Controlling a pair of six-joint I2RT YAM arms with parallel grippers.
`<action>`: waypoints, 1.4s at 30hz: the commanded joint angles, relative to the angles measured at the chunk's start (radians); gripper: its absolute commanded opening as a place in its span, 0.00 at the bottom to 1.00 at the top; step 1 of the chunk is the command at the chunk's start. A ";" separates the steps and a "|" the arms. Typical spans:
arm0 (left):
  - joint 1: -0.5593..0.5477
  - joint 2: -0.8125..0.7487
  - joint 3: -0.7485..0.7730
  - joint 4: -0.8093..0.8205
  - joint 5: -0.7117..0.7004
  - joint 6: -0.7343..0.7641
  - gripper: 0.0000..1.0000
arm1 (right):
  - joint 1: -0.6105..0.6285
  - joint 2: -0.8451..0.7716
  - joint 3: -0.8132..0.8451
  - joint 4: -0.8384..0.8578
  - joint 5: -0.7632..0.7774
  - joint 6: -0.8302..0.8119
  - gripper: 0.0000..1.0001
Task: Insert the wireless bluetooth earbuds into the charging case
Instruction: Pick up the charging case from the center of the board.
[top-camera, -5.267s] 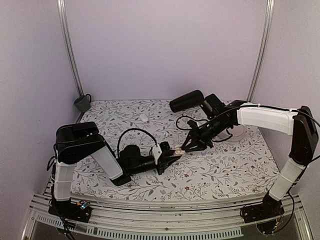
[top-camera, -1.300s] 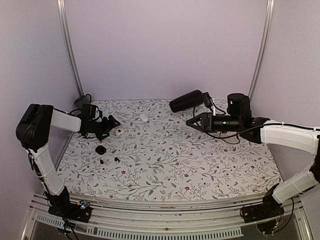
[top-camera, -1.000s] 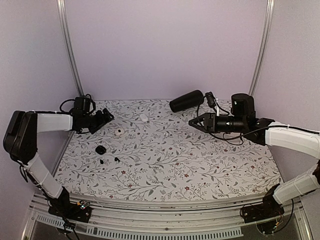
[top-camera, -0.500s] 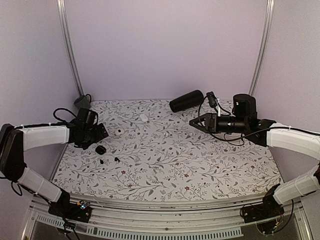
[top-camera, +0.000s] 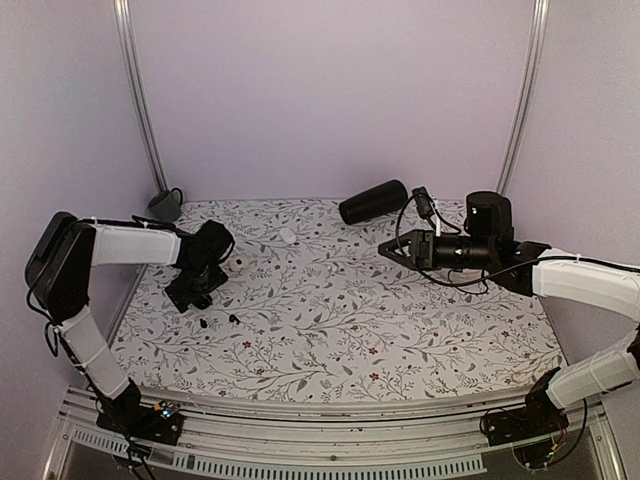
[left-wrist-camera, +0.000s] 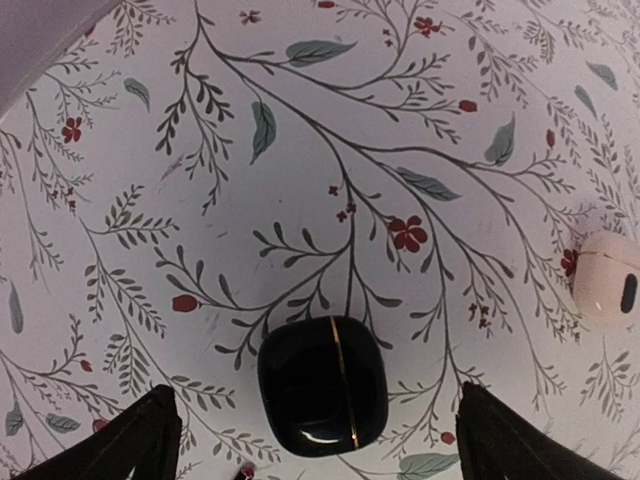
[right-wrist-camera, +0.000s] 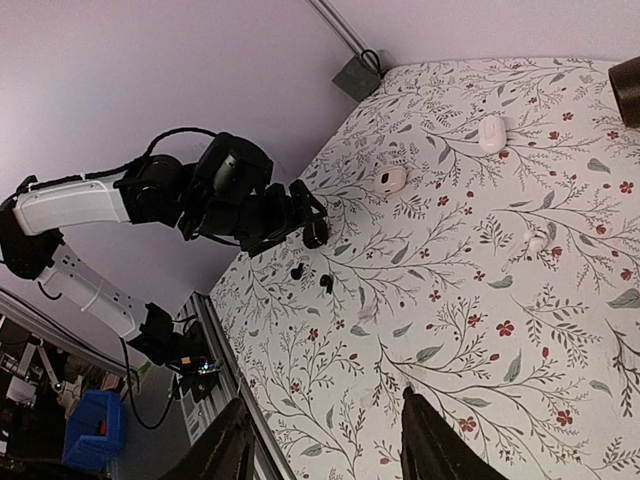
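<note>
The charging case (left-wrist-camera: 322, 385) is a glossy black rounded square with a thin gold line, lying shut on the floral cloth. My left gripper (left-wrist-camera: 320, 452) hangs open above it, one dark finger on either side, touching nothing. In the top view the left gripper (top-camera: 190, 290) covers the case. The two earbuds (top-camera: 203, 323) (top-camera: 232, 318) are tiny black beads on the cloth just nearer than the gripper. The right wrist view also shows the earbuds (right-wrist-camera: 297, 271) (right-wrist-camera: 325, 283) and the case (right-wrist-camera: 316, 233). My right gripper (top-camera: 390, 250) is open and empty, held above the cloth at the right.
A white earbud case (top-camera: 239, 264) lies right of the left gripper and shows at the edge as the white case (left-wrist-camera: 607, 275). A small white object (top-camera: 288, 236) and a black cylinder (top-camera: 372, 202) sit toward the back. A grey cup (top-camera: 163, 206) stands in the back left corner.
My left arm has swung from the middle of the cloth out to the left and now hangs over the black case. The right arm has risen and its jaws have spread a little.
</note>
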 joint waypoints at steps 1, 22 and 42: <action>-0.008 0.073 0.060 -0.067 -0.025 -0.083 0.96 | -0.004 0.008 0.009 0.030 -0.030 -0.005 0.51; 0.005 0.157 0.095 -0.080 -0.018 -0.153 0.83 | -0.003 -0.006 -0.024 0.054 -0.040 0.024 0.52; 0.003 0.112 0.005 0.041 0.002 -0.077 0.54 | 0.000 -0.020 -0.066 0.085 -0.038 0.068 0.52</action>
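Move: The black charging case lies almost straight beneath the left hand, about 4 cm down. The pink case is some 10 cm farther out than the black one and 6 cm to its right. One black earbud sits about 6 cm back from the black case; the other is 5 cm back and 6 cm to its right. From the idle right hand the black case is roughly 37 cm left, 5 cm ahead and 23 cm below. The left fingers come in along the two sides of the black charging case, their pads reaching its edges as they close from wide open to a little over half. The hand sinks nearly straight down over the case, about 3.5 cm in all, hovering midway while the fingers start to close; the wrist turns only some 5 degrees counter-clockwise. ##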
